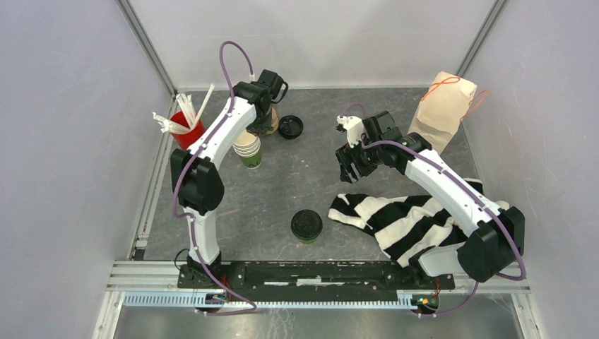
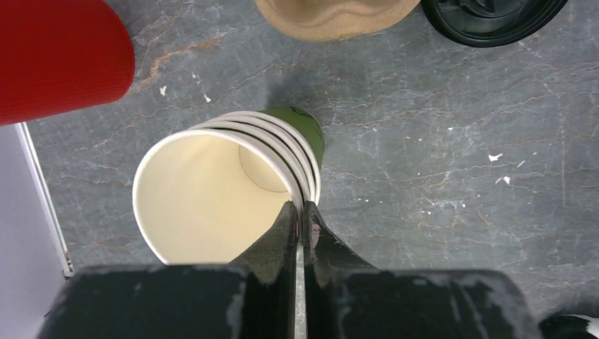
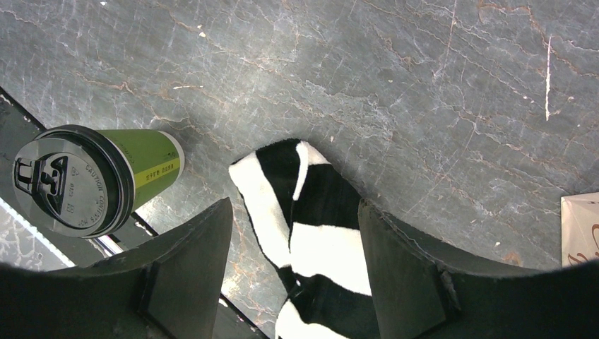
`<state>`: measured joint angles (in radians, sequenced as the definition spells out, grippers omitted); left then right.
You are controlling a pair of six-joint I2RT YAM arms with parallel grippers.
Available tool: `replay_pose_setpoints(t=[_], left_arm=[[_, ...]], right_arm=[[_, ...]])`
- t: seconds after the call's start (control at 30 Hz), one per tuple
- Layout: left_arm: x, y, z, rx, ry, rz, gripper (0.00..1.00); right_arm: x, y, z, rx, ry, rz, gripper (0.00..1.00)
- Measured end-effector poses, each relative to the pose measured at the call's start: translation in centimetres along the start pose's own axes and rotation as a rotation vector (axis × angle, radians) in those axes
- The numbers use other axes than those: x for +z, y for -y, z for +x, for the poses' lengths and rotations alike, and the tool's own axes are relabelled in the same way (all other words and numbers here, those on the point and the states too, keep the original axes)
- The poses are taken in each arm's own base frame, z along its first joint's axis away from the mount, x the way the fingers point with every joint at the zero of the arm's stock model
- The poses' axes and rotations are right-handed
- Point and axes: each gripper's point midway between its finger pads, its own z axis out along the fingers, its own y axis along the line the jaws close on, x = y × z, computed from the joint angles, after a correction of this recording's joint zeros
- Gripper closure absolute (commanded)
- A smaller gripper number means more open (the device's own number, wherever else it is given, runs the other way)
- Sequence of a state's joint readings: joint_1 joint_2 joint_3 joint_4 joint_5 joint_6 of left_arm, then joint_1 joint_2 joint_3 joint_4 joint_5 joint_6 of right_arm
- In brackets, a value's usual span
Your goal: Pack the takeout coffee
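Observation:
A stack of nested green paper cups [image 1: 247,150], cream inside and without a lid, stands at the back left. It fills only part of the left wrist view [image 2: 212,194], left of the middle. My left gripper [image 1: 260,131] [image 2: 302,212] is shut on the right rim of the top cup, with one finger inside it. A loose black lid [image 1: 290,126] [image 2: 494,18] lies to the right of the stack. A second green cup [image 1: 306,226] [image 3: 99,180], with its black lid on, stands near the front middle. My right gripper [image 1: 348,169] [image 3: 293,205] is open and empty, above the end of a striped cloth.
A red cup with white straws [image 1: 185,127] [image 2: 56,56] stands left of the stack. The brown pulp carrier [image 1: 272,121] [image 2: 335,18] sits just behind the stack. A brown paper bag [image 1: 441,109] is at the back right. A black-and-white striped cloth [image 1: 410,219] [image 3: 311,233] lies under the right arm.

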<state>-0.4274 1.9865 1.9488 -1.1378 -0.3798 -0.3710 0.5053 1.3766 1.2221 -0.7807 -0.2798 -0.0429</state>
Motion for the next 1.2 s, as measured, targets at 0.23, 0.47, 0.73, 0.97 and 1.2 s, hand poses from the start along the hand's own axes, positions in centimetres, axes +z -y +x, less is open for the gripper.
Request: replay_pose_setpoints(t=[0.23,0.47,0.73,0.97,1.2], left_arm=[[-1.0,-2.2,-1.0,0.011,0.032,-0.094,0.98],[-2.4,-4.3,-4.0,-0.037,0.122,-0.171,0.98],[0.7,-4.9,-2.3,0.01,0.018,-0.271,0.98],[0.2,-4.6,-2.2,-0.009,0.003,-0.293,0.98],[-0.5,-5.5,-2.4,-0.032,0.032,-0.314,0.98]], right_arm=[[0.0,0.0,0.0,0.001,0.0,-0.001,0.28],[0.4,0.0,0.2,0.007,-0.013,-0.011,0.28],[0.5,0.0,0.2,0.009,-0.015,-0.012,0.29],[0.6,0.2,0.3,0.016,-0.019,-0.015,0.28],[0.9,0.1,0.5,0.022,-0.029,-0.028,0.26]])
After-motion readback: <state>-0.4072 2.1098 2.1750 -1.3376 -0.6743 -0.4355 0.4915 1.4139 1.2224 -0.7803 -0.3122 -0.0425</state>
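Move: The left hand already pinches the right-hand rim of the top cup in the cup stack; the stack's middle lies about 4 cm to its left, level with it fore and aft, and 7 cm below. The red straw cup is some 22 cm left and 4 cm ahead, the cardboard carrier about 16 cm straight ahead, and the loose lid 13 cm ahead and 10 cm right. From the right hand, the stack lies roughly 33 cm left and 14 cm ahead. Keeping its closed fingers pinched on the top cup's rim, the left hand pulls up and left by about 4–5 cm each, with a little forward, towards the red straw cup. It then sinks by some 3 cm while easing farther left and finally creeps up a little, the wrist rolling its left side up about 15 degrees and turning 10 degrees counter-clockwise along the way. ##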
